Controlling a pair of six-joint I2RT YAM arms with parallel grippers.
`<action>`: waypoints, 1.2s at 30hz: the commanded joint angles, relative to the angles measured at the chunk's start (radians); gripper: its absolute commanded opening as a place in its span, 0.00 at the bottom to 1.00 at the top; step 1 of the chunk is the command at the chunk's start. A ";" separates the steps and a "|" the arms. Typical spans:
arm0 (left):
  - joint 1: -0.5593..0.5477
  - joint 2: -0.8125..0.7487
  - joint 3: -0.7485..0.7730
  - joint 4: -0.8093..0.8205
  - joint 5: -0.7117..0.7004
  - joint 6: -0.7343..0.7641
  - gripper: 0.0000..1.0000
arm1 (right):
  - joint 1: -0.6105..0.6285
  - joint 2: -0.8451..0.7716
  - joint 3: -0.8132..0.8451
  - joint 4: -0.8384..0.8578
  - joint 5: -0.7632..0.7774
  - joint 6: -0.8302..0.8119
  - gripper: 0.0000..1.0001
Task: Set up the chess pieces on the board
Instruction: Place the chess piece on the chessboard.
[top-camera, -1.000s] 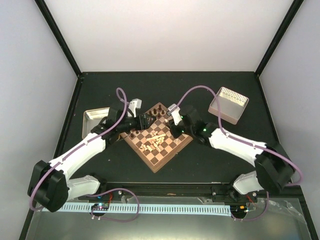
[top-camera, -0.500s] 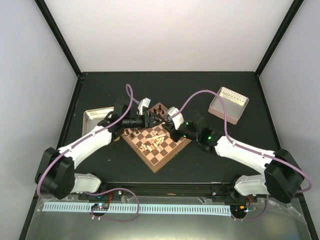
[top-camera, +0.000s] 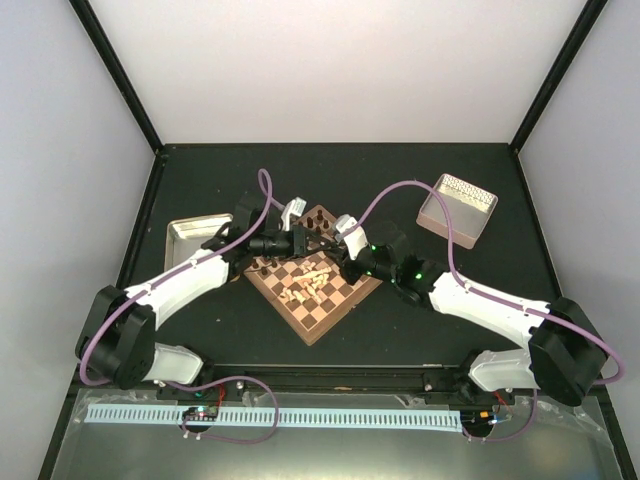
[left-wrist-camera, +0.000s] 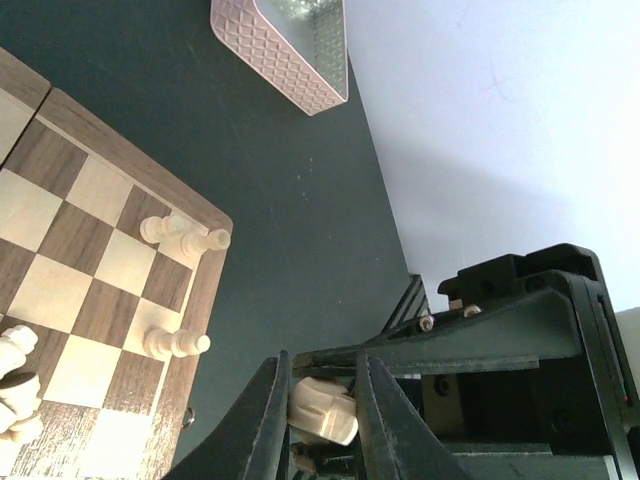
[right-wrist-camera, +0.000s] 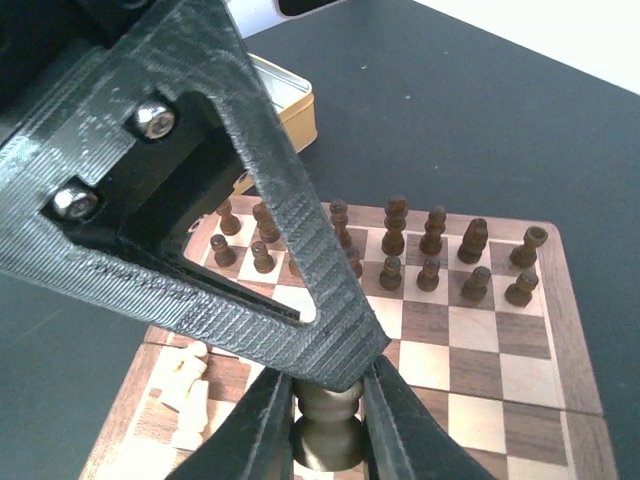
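Observation:
The board (top-camera: 325, 310) lies diamond-wise between the arms. Dark brown chess pieces (right-wrist-camera: 430, 262) stand in two rows along its far side. Several pale chess pieces (top-camera: 310, 281) lie in a heap mid-board, and a few more pale pieces (left-wrist-camera: 185, 236) stand near a corner. My left gripper (top-camera: 302, 241) hangs over the board's far corner, shut on a pale piece (left-wrist-camera: 322, 412). My right gripper (top-camera: 345, 258) is close beside it, shut on the same pale piece (right-wrist-camera: 326, 432) just above the board. The left gripper's black finger (right-wrist-camera: 250, 190) crosses right in front of the right wrist view.
A shallow yellowish metal tray (top-camera: 190, 240) sits left of the board. A pinkish bin (top-camera: 457, 210) stands at the back right. Purple cables arch over both arms. The two grippers nearly touch above the board.
My left gripper has reached right toward the board's far corner and closed on a pale piece. The right arm shifted slightly left early on and has kept its grip on the pale piece.

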 joint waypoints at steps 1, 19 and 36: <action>-0.013 0.012 0.029 0.042 0.024 -0.002 0.04 | 0.008 -0.001 0.006 0.031 0.035 0.032 0.24; -0.265 0.084 0.113 -0.078 -0.547 0.373 0.05 | -0.072 -0.279 -0.052 -0.373 0.660 0.639 0.69; -0.502 0.360 0.270 -0.115 -0.876 0.537 0.06 | -0.323 -0.392 -0.198 -0.439 0.516 0.828 0.69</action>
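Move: Pinched between both grippers' fingertips is the white chess piece. From the left hand, the empty square it seems bound for, by the board's right corner, lies about 10 cm right, 4 cm back and 15 cm below; from the right hand it is much the same. The corner piece stands some 11 cm right and 2 cm back of the left hand, the loose white heap about 3 cm left and 6 cm back. The pink tray is roughly 31 cm right and 13 cm ahead of the right hand. Opening its fingers wide, the right hand lets go of the white piece and swings some 23 cm right, towards the pink tray, rising a little before sinking, and turning about 65 degrees clockwise. After a brief hold, the left hand keeps its pinch and carries the piece about 10 cm right and 8 cm down towards the board's right corner, tilting its fingers more steeply downward. ##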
